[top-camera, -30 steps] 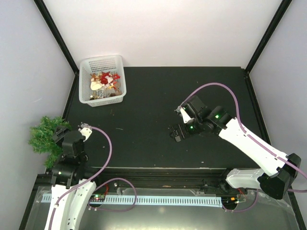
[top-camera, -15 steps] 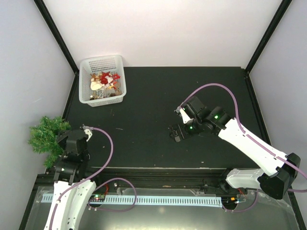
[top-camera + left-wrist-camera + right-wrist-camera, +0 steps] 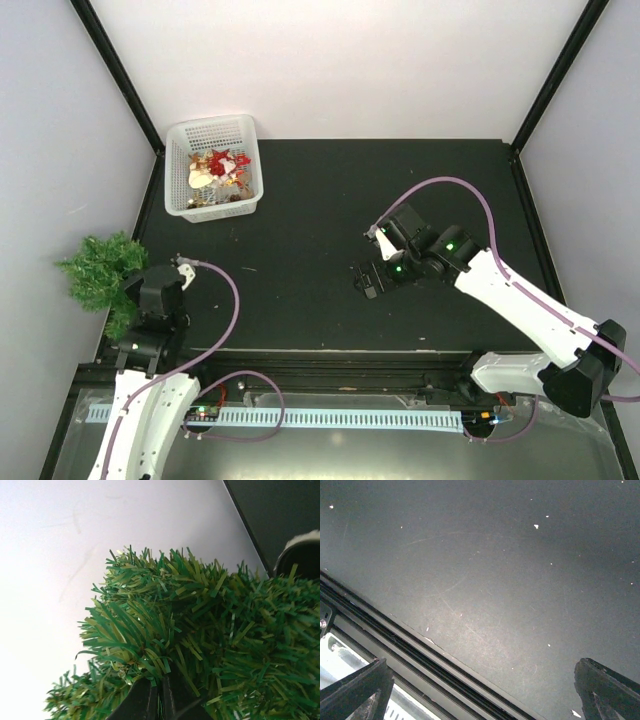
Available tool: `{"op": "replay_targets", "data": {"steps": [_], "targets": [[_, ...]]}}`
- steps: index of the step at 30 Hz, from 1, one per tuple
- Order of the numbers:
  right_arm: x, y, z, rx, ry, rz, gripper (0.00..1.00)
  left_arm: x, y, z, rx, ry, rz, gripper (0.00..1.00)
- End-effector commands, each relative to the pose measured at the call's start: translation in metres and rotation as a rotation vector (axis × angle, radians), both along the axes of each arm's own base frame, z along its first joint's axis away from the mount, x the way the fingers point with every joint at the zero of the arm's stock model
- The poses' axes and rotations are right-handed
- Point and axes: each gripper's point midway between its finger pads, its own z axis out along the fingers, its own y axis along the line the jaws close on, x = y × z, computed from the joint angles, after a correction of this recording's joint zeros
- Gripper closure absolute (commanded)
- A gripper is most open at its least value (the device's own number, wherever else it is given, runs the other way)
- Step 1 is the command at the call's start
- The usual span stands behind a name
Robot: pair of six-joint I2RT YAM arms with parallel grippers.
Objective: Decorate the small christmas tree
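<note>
The small christmas tree (image 3: 100,268), bushy and dark green, stands off the table's left edge against the wall. It fills the left wrist view as a mass of green needles (image 3: 200,620), with a whitish rim (image 3: 304,539) showing behind them at the upper right. My left gripper (image 3: 130,296) reaches into its right side. Its black fingers (image 3: 142,700) are pressed together in the left gripper (image 3: 160,682), with a few needles pinched between them. My right gripper (image 3: 365,278) hangs open over the middle of the black table, and its fingers (image 3: 607,690) stand wide apart with nothing between them.
A white mesh basket (image 3: 246,135) holding several red, white and gold ornaments (image 3: 218,168) sits at the table's far left corner. The table's near edge with its black rail (image 3: 420,650) runs under the right gripper. Black frame posts (image 3: 125,80) stand at the back corners.
My left gripper has gone from open to shut on a tree branch, and the tree has shifted slightly away along the left wall. The right arm has barely moved.
</note>
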Motion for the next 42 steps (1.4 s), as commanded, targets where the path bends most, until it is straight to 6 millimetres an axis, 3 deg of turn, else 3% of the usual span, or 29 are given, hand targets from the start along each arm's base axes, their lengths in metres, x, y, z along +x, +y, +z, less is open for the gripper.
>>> {"op": "replay_targets", "data": {"steps": [1,6,11,13,16,23,27,29,35,42], "targets": [[0.004,0.0,0.005,0.019,-0.042,-0.016,0.0,0.015,-0.004,0.042,0.015,-0.144,-0.037,0.98],[0.009,-0.005,0.006,0.019,-0.083,-0.056,0.0,0.033,-0.016,0.07,-0.012,-0.203,-0.094,0.98],[0.014,-0.013,0.01,0.014,-0.122,-0.103,0.0,0.07,-0.037,0.097,-0.117,-0.221,-0.149,0.98],[0.015,-0.016,0.01,0.008,-0.13,-0.118,0.0,0.086,-0.05,0.113,-0.149,-0.232,-0.188,0.98],[0.015,-0.021,0.009,-0.003,-0.134,-0.144,0.0,0.106,-0.082,0.119,-0.175,-0.205,-0.293,0.99],[0.012,-0.048,0.005,-0.041,-0.17,-0.249,0.0,0.145,-0.164,0.117,-0.112,-0.153,-0.525,0.98],[0.013,-0.093,0.007,-0.155,-0.215,-0.462,0.0,0.164,-0.209,0.128,-0.11,-0.163,-0.611,0.98],[0.009,-0.106,0.009,-0.166,-0.222,-0.515,0.0,0.173,-0.235,0.129,-0.099,-0.151,-0.655,0.98],[-0.004,-0.119,0.01,-0.113,-0.222,-0.579,0.0,0.202,-0.291,0.115,-0.027,-0.121,-0.767,0.98],[-0.011,-0.125,0.005,-0.083,-0.213,-0.605,0.0,0.24,-0.335,0.091,0.072,-0.097,-0.832,0.98]]}}
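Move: The left hand already has the christmas tree pinched, most of it about 4 cm to its left and 4 cm below the fingers. The open table to the right of the basket lies some 24 cm ahead, 33 cm to the right and 20 cm below; the basket of ornaments is about 26 cm ahead, 10 cm right and 17 cm down. From the empty right hand that open spot is roughly 24 cm ahead, 14 cm left and 17 cm down. Keeping its closed pinch on the tree, the left hand lifts it forward and up by nearly 10 cm, then swings it right and on forward past the basket's near side, some 30 cm right in all, turning about 45 degrees clockwise and starting to sink. The right hand, open and empty, backs off to the right and turns clockwise. ##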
